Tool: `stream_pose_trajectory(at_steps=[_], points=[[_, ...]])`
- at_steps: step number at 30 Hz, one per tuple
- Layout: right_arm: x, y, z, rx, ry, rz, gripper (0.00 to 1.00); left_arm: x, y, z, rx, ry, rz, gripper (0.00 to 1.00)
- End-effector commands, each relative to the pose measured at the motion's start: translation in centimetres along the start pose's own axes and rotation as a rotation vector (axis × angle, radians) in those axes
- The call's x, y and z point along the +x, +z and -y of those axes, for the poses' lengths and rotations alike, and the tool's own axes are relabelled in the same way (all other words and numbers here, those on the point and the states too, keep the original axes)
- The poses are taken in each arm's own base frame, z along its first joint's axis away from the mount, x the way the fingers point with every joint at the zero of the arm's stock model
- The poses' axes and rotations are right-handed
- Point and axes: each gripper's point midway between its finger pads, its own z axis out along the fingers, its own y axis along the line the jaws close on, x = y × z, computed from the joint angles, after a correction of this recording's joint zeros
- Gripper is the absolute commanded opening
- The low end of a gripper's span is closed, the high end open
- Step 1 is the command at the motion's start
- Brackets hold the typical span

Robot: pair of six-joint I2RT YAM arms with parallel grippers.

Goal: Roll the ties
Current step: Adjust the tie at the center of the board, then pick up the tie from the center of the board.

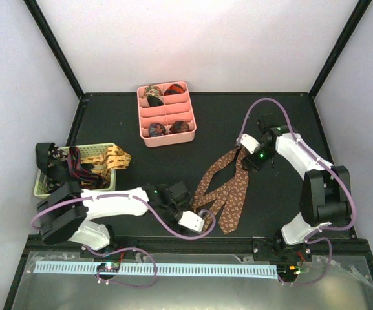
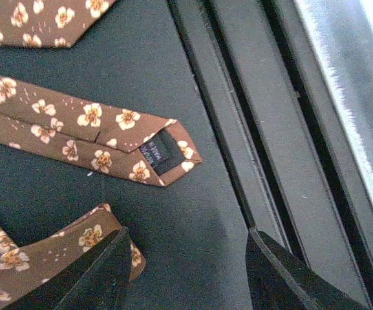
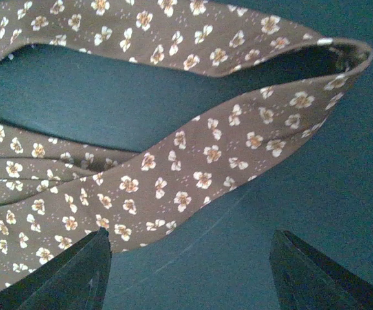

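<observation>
A brown tie (image 1: pixel 222 187) with small pale flowers lies unrolled on the dark mat, folded into a loose zigzag. My left gripper (image 1: pixel 205 218) sits low at its near ends, by the table's front edge. In the left wrist view its narrow end with a black label (image 2: pixel 108 139) lies flat, and my left gripper (image 2: pixel 186 258) is open over bare mat, one finger (image 2: pixel 95 271) overlapping a fold of the tie. My right gripper (image 1: pixel 244 160) hovers at the tie's far fold. The right wrist view shows that fold (image 3: pixel 192 174) just beyond my open right gripper (image 3: pixel 189 258).
A pink divided tray (image 1: pixel 187 106) at the back holds several rolled ties (image 1: pixel 157 129). A pale woven basket (image 1: pixel 105 150) at the left holds more ties, an orange one (image 1: pixel 116 158) draped over its rim. Black rails (image 2: pixel 264 129) run along the front edge.
</observation>
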Motion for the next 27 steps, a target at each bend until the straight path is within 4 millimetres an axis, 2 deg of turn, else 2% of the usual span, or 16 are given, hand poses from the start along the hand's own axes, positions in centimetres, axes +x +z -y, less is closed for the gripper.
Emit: stream_pose_trajectory(at_steps=[1, 6, 8, 12, 17, 20, 22, 24, 25, 26, 27], points=[[0.3, -0.9, -0.8, -0.012, 0.020, 0.028, 0.70, -0.6, 0.9, -3.2, -0.109, -0.069, -0.057, 0.53], [0.5, -1.3, -1.1, -0.010, 0.010, 0.029, 0.70, 1.3, 2.2, -4.7, -0.148, -0.161, -0.180, 0.53], [0.5, -1.6, -1.1, -0.003, 0.003, 0.034, 0.70, 1.7, 1.8, -5.3, -0.190, -0.177, -0.202, 0.52], [0.5, -1.8, -1.4, -0.010, 0.002, 0.045, 0.70, 1.2, 0.7, -5.8, -0.241, -0.172, -0.178, 0.51], [0.5, -2.0, -1.6, -0.011, 0.005, 0.048, 0.70, 2.6, 1.7, -6.7, -0.258, -0.190, -0.237, 0.49], [0.8, -2.3, -1.7, -0.001, 0.002, 0.046, 0.70, 3.5, 2.3, -7.1, -0.264, -0.201, -0.281, 0.41], [0.9, -2.5, -1.7, 0.007, 0.001, 0.051, 0.70, 3.8, 2.1, -7.4, -0.274, -0.213, -0.290, 0.30], [0.8, -2.8, -1.9, 0.006, 0.004, 0.065, 0.70, 3.1, 0.9, -8.1, -0.298, -0.238, -0.261, 0.15], [0.7, -2.9, -2.1, 0.000, 0.004, 0.076, 0.70, 2.3, -0.3, -8.7, -0.316, -0.258, -0.228, 0.08], [0.5, -3.2, -2.3, -0.005, 0.000, 0.093, 0.70, 1.5, -2.1, -9.9, -0.348, -0.297, -0.182, 0.02], [0.3, -3.4, -2.6, -0.018, -0.003, 0.116, 0.72, 0.0, -4.6, -10.7, -0.358, -0.328, -0.102, 0.02]])
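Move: The tie's folded corner, on its left side, lies about 7 cm ahead of the left hand, some 1 cm to the right and 4 cm below. The narrow tip with its label is roughly 5 cm to that hand's right and 1 cm back; the wide end lies about 15 cm right, level with the hand. From the right hand, the folded corner is some 13 cm back, 22 cm left and 8 cm below. The left hand reaches about 8 cm forward, sinking slightly and swinging counter-clockwise, then pinches the tie's folded corner. ##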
